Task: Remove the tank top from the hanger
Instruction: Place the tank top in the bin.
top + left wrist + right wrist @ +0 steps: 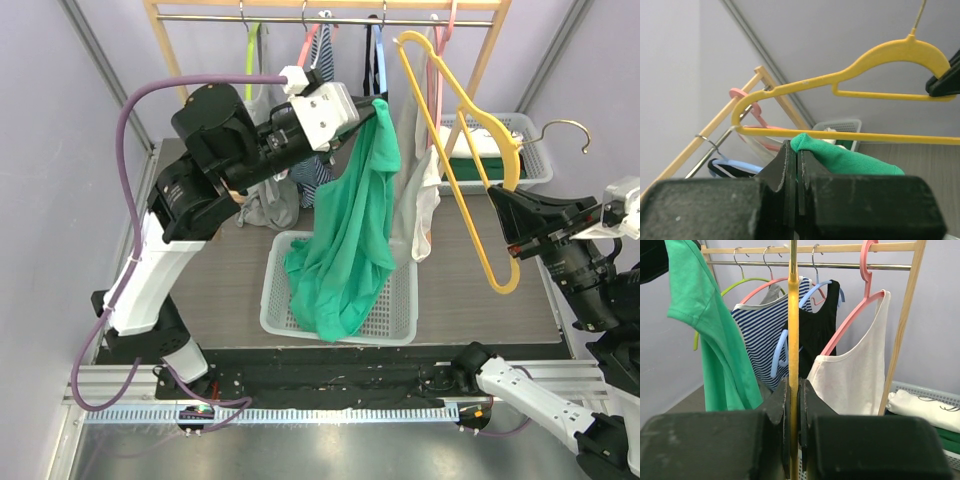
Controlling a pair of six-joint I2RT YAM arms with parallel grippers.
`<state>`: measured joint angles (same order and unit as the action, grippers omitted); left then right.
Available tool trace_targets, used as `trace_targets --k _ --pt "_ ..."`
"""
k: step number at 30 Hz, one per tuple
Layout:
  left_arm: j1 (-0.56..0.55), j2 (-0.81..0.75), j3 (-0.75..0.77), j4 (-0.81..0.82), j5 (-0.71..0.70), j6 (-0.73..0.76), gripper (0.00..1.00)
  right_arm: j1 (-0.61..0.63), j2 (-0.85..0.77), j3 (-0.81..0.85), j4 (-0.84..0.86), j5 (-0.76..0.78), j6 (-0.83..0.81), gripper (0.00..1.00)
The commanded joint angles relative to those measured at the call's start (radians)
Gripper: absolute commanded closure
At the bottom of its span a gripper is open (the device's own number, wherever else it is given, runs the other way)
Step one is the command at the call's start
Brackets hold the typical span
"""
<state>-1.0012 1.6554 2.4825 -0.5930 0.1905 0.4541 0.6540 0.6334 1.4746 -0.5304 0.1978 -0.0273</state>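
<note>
The green tank top [350,230] hangs from my left gripper [375,105], which is shut on its upper edge; its lower end drapes into the white basket [400,305]. In the left wrist view green cloth [850,160] bulges out between the closed jaws of the left gripper [797,150]. The yellow hanger [508,283] is bare, tilted and apart from the tank top, to its right. My right gripper [503,200] is shut on it. In the right wrist view the hanger's bar [793,315] runs straight up between the jaws of the right gripper [799,385], with the tank top [715,340] at left.
A wooden clothes rack [330,8] stands at the back with a striped top [760,325], a black top [820,325] and a white tank top [860,375] on hangers. A grey garment [268,208] hangs on the rack. A second basket [535,150] with folded clothes sits back right.
</note>
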Motion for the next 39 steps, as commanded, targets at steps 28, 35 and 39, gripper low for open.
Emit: trace_targets --k 28,35,39 --pt "-0.001 -0.402 -1.143 -0.037 -0.046 -0.075 0.15 0.026 0.044 0.001 0.017 -0.053 0.006 0.99" --pt "-0.001 -0.465 -0.990 -0.184 0.018 -0.111 0.00 0.024 0.161 0.027 -0.054 -0.145 -0.019 0.99" --pt "-0.001 -0.502 -0.743 -0.335 0.140 -0.082 0.00 0.026 0.247 0.105 -0.132 -0.248 -0.037 0.99"
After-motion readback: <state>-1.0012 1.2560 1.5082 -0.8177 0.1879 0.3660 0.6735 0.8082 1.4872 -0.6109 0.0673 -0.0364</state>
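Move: The left hand still holds the tank top bunched up high, its cloth hanging over the bin; the bin's middle is roughly 50 cm below, some 3 cm ahead and 3 cm to the left. On the rack, the black top hangs some 28 cm ahead and 3 cm to the right, about 30 cm lower; the cream garment is 10 cm right of it. From the right hand, holding the hanger, the bin is about 10 cm ahead, 23 cm left and 42 cm below. Left hand sinks about 35 cm, releases the tank top into the bin, then rises; right carries hanger left. ##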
